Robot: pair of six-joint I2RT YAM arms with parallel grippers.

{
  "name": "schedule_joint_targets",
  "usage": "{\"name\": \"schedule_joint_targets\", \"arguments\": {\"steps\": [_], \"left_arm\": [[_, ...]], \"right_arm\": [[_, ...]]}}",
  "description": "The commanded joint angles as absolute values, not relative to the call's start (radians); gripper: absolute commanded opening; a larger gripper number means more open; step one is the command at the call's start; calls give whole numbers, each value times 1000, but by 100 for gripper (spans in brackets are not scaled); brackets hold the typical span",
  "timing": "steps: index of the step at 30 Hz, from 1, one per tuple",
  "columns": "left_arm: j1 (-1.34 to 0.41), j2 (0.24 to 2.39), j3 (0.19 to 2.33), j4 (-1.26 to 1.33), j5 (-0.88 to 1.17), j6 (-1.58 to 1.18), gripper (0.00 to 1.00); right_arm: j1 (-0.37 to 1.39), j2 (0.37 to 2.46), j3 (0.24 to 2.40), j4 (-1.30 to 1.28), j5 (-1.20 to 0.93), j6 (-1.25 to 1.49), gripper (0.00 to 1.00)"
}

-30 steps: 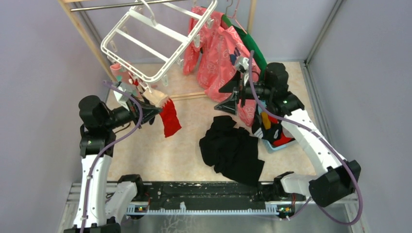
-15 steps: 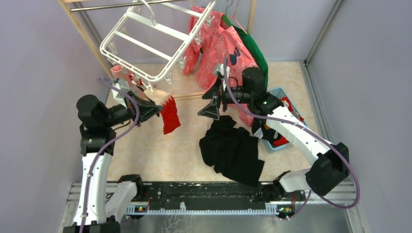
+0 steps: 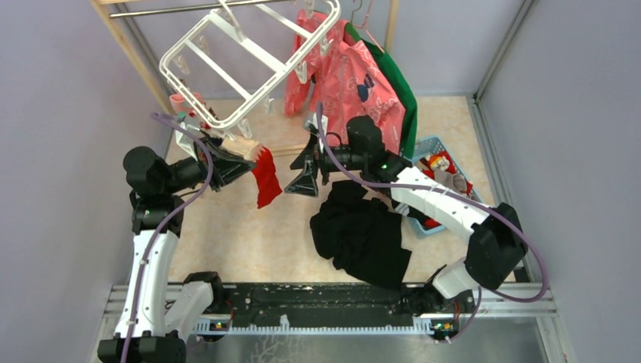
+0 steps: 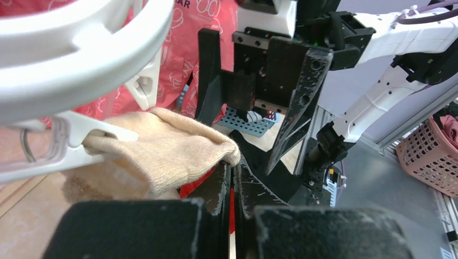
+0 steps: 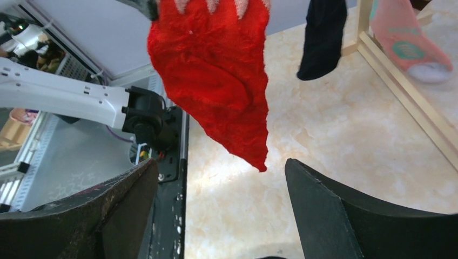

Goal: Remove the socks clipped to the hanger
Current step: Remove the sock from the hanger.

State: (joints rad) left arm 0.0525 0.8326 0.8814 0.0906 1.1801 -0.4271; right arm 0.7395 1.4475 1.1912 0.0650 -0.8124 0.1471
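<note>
The white hanger (image 3: 227, 72) hangs tilted from the rail. One of its clips (image 4: 81, 147) holds the beige cuff (image 4: 162, 156) of a red sock (image 3: 264, 178). My left gripper (image 3: 240, 163) is shut on this sock just under the cuff, and a red strip shows between its closed jaws (image 4: 233, 168). My right gripper (image 3: 302, 171) stands open just right of the sock. In the right wrist view the red sock (image 5: 216, 75) dangles with its tip just above the gap between the spread fingers (image 5: 221, 208). A dark sock (image 5: 323, 38) and a pink sock (image 5: 408, 38) hang behind.
A black cloth heap (image 3: 363, 234) lies on the floor below the right gripper. A blue basket (image 3: 444, 155) with garments sits at the right. A pink printed shirt (image 3: 355, 83) and a green garment (image 3: 399, 83) hang from the rail, beside a wooden post (image 3: 140, 64).
My right arm has swung left from over the basket to the red sock, its jaws narrowing a little. The left gripper keeps its hold. The hanger has tilted slightly.
</note>
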Motion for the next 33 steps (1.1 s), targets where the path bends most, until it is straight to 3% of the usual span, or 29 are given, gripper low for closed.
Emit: {"name": "schedule_joint_targets", "arguments": {"steps": [1, 17, 26, 30, 33], "left_arm": [[54, 822, 870, 182, 1198, -494, 0], [54, 763, 752, 350, 1228, -651, 0], [57, 717, 757, 265, 1205, -589, 2], [62, 701, 803, 123, 1157, -487, 22], [74, 692, 833, 53, 1128, -446, 38]], "right_arm": [[761, 1481, 1232, 244, -843, 265, 87], [814, 1651, 1371, 308, -880, 316, 84], [829, 1665, 1347, 368, -941, 350, 27], [831, 1661, 1325, 378, -935, 351, 7], [837, 1662, 1318, 381, -933, 355, 0]]}}
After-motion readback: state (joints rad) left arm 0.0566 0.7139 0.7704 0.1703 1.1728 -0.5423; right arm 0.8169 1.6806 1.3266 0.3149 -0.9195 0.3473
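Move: The red sock with the cream cuff hangs from one clip, the left hand already pinching its cuff. The sock's middle is about 7 cm to the right hand's left, straight ahead of its fingertips and some 3 cm below. The clip is roughly 9 cm left of the right hand, 7 cm farther out and 5 cm above; the white frame's near corner about 13 cm left, 9 cm out, 9 cm above. From the left hand, the sock's middle lies some 2 cm right, 1 cm back and 5 cm below. The red fabric just under the cream cuff gets pinched by the right hand, which comes in about 6 cm leftward with open fingers, turning some 10 degrees counter-clockwise, and shuts them fully as it arrives. Meanwhile the left hand draws the cuff about 2.5 cm back and 1 cm down, then starts to part its fingers once the right ones are closing. ##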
